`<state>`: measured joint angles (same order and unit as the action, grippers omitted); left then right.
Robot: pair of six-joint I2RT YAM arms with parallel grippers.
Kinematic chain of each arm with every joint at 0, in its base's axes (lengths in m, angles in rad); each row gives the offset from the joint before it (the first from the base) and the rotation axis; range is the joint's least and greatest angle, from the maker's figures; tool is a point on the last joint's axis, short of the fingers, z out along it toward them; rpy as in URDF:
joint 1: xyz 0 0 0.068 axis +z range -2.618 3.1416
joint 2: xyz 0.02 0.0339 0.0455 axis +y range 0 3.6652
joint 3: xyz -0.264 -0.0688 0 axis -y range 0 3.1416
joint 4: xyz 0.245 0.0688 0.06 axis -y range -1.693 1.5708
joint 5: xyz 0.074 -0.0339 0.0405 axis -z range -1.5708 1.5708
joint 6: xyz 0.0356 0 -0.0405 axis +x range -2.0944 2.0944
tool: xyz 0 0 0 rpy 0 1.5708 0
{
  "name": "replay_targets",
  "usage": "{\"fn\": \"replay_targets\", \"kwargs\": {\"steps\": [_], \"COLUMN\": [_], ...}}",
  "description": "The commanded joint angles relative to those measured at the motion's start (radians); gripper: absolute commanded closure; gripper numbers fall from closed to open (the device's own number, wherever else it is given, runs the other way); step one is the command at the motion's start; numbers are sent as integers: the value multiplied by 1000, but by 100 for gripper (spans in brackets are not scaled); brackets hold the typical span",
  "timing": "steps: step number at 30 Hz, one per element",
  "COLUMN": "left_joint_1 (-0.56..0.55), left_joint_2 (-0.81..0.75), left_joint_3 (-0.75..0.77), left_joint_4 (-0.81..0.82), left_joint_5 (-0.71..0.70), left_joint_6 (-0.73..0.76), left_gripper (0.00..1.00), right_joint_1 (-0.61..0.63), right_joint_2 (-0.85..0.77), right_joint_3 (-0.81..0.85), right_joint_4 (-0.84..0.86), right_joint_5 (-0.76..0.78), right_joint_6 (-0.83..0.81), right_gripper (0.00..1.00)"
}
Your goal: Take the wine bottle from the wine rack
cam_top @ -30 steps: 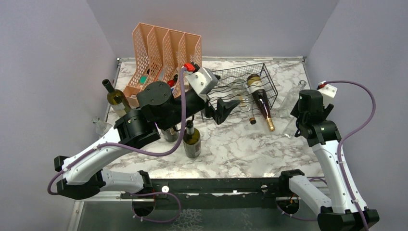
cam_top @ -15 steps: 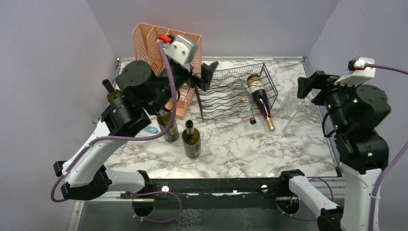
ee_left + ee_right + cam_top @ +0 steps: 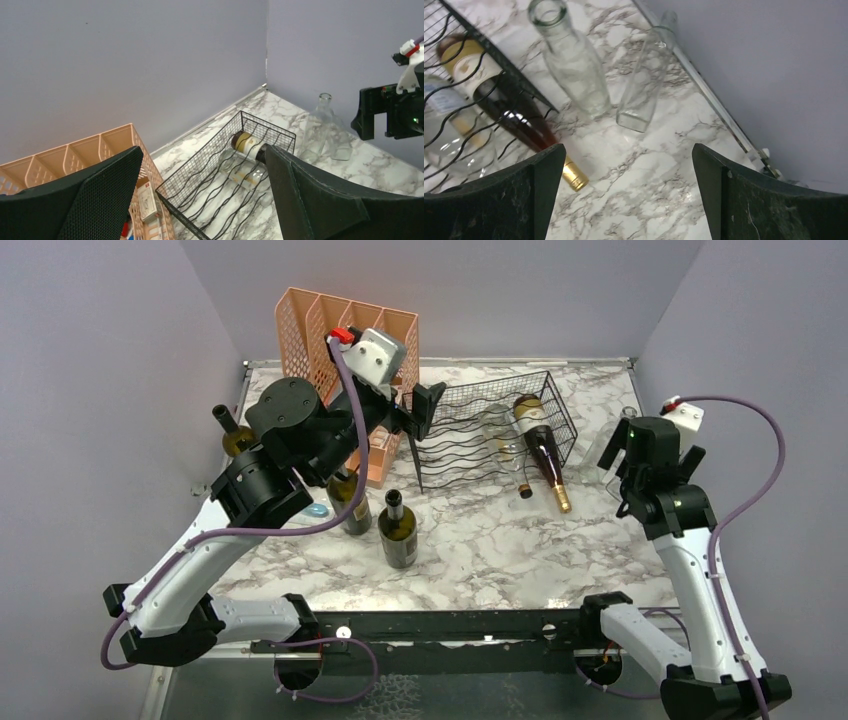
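The black wire wine rack (image 3: 456,454) sits at the back middle of the marble table. A dark wine bottle (image 3: 545,452) with a cream label and gold cap lies in its right cradle, neck sticking out over the front edge. The left wrist view shows the wine rack (image 3: 200,187) from above, with the wine bottle (image 3: 246,144) at its far end. My left gripper (image 3: 421,406) hangs open above the rack's left end, holding nothing. My right gripper (image 3: 629,147) is open over bare marble right of the rack, the wine bottle (image 3: 519,120) just left of its left finger.
A clear bottle (image 3: 499,436) also lies in the rack. Clear empty bottles (image 3: 571,65) (image 3: 641,85) are right of the rack near the wall. The peach file organiser (image 3: 345,340) stands behind the left gripper. Three green bottles (image 3: 400,532) (image 3: 346,502) (image 3: 236,436) stand front left.
My left gripper has risen from the rack's front left corner to above its left end. My right arm swung up high and has come back down beside the clear bottles.
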<state>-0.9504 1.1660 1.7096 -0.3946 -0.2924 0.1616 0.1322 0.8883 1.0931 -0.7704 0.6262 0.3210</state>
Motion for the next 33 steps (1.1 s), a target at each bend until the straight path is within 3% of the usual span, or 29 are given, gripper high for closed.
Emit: {"fn": "replay_targets", "kwargs": {"steps": [1, 4, 6, 10, 15, 18, 20, 25, 33], "left_joint_1": [1, 1, 1, 1, 1, 1, 1, 2, 9], "left_joint_2": [-33, -42, -52, -63, -53, -60, -72, -80, -46], "left_joint_3": [-12, -19, -25, -37, -64, -102, -135, -188, -198], "left_joint_4": [14, 6, 2, 6, 12, 26, 43, 43, 32], "left_joint_5": [85, 139, 149, 175, 206, 184, 186, 203, 234], "left_joint_6": [-12, -4, 9, 28, 42, 44, 42, 13, -12], "left_gripper": [1, 1, 1, 1, 1, 1, 1, 1, 1], "right_joint_1": [-7, -9, -10, -44, -397, -421, -426, -460, -504], "right_joint_2": [-27, 8, 21, 235, 549, 733, 798, 833, 927], "right_joint_3": [83, 180, 234, 451, 738, 884, 892, 685, 522], "right_joint_4": [1, -1, 62, 18, -52, -117, -131, -10, 41], "right_joint_5": [207, 237, 237, 260, -151, -196, -178, -170, -196], "right_joint_6": [135, 105, 2, -43, 12, -8, -9, -12, 37], "right_gripper": [1, 1, 1, 0, 2, 3, 2, 1, 1]}}
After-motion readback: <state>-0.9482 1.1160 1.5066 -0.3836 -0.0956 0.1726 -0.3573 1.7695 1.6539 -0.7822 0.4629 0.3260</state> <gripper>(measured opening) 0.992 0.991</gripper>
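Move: The clear bottle lying on the table, neck out to the right, has its middle about 14 cm ahead of the right hand, 13 cm to its right and 23 cm below. A second clear bottle stands about 14 cm straight ahead of that hand, its middle 14 cm lower; the dark gold-necked bottle in the rack is some 17 cm ahead and 13 cm left, 21 cm down. From the left hand, the lying bottle is roughly 17 cm ahead, 64 cm right and 49 cm below. Lift the open, empty right gripper about 15 cm, swing it forward and to the right past the standing bottle, then bring it down over the lying bottle, easing back slightly at the end. Turn the wrist clockwise and tip the fingers down, each some 20 degrees, to line up with the bottle; keep the fingers open. Meanwhile sink the open left gripper about 7 cm, drifting slightly right. ##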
